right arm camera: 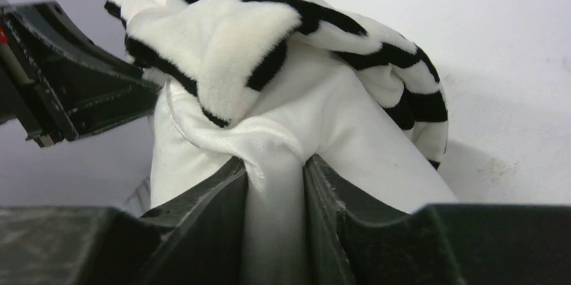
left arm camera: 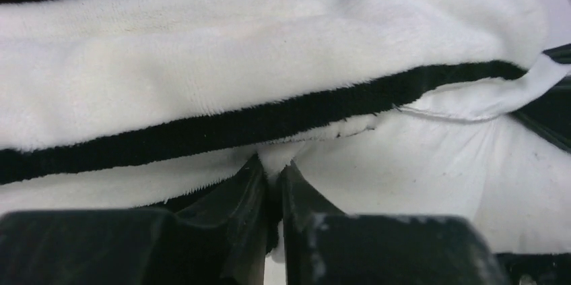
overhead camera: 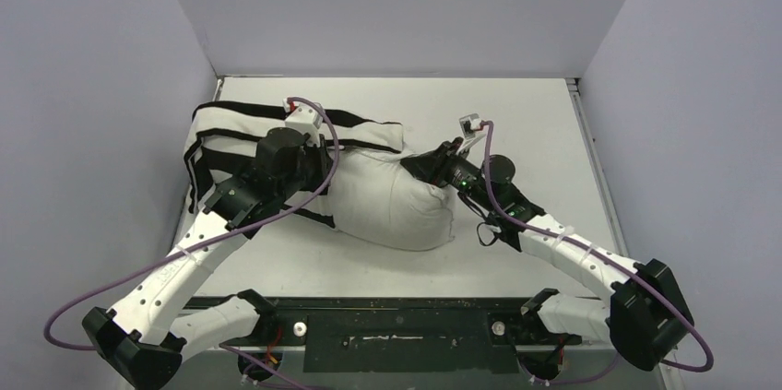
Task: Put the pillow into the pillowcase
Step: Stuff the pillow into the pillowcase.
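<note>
The off-white pillow lies mid-table, its left end inside the black-and-white striped pillowcase. My left gripper is at the case's mouth. In the left wrist view it is shut on a fuzzy white fold of the pillowcase edge, with the smooth pillow just right of it. My right gripper is at the pillow's upper right corner. Seen from the right wrist, it is shut on a bunched fold of the pillow, and the pillowcase drapes over the top of the pillow.
The white table is bounded by grey walls at the back and on both sides. The left arm's gripper body shows close by at the left of the right wrist view. Both arm bases stand at the near edge.
</note>
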{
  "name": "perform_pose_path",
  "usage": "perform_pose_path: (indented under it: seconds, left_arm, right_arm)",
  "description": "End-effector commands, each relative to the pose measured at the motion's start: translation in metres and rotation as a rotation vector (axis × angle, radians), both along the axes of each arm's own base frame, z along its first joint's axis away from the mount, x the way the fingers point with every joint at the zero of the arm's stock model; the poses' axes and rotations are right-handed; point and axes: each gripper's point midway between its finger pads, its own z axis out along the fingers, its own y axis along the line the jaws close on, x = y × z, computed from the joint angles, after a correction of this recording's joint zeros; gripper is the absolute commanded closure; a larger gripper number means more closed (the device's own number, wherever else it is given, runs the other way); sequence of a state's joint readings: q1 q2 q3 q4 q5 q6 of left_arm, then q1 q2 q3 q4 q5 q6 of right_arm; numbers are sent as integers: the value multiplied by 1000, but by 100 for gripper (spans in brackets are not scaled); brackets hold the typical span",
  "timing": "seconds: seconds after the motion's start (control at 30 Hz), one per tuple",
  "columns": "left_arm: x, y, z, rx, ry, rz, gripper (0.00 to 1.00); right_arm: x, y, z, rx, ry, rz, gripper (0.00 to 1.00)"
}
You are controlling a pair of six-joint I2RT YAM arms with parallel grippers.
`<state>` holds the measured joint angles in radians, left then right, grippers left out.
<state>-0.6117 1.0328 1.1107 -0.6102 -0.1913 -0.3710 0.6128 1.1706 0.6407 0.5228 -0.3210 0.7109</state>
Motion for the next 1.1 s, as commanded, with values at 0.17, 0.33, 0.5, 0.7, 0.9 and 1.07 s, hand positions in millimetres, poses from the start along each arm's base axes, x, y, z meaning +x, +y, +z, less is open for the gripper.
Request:
perform_pose_path:
  seconds: [0.17,0.33,0.5,0.7,0.9,1.07]
  left_arm:
    - [10,-26,59,-172,-249,-110,100]
    - [9,-23,49,-167,-235,-95,99]
    - [7,-22,44,-164,-225,-95,99]
    - [3,-16,46,-165,-233,-81,97]
    - [1,-17,43,-164,-224,-89,96]
    - [0,-21,38,-169,-199,-108,95]
  right_arm:
    - [-24,7,57,-347,-465,205,24]
    - [-22,23,68,-505,-608,244,14]
    - [-36,48,85,-529,-684,321,10]
    - [-36,76,59,-636,-740,427,7]
    - [4,84,29,-838,-730,398,6]
    - [21,88,-2,-931,-731,402,10]
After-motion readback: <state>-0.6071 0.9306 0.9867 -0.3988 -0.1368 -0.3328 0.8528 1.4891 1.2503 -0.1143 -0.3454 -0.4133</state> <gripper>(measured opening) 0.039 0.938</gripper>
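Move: The stretch of pillow just outside the case's mouth lies about 9 cm left of the right hand, level with it fore and aft and some 3 cm lower. The pillow's bare end bulges roughly 7 cm back, 2 cm left and 8 cm below that hand; the case's upper rim ends about 5 cm ahead. From the left hand, whose fingertips straddle the case's near rim, that stretch is some 7 cm right and 3 cm ahead. The pillow comes free of the right hand's pinch as its fingers open wide; that hand arches up about 7 cm and back down, travelling some 9 cm left towards the mouth, rolling and swinging about 65 degrees until the fingers straddle the pillow and press into it beside the rim. The left fingers shut on the near rim, lift it some 2 cm and hold. ##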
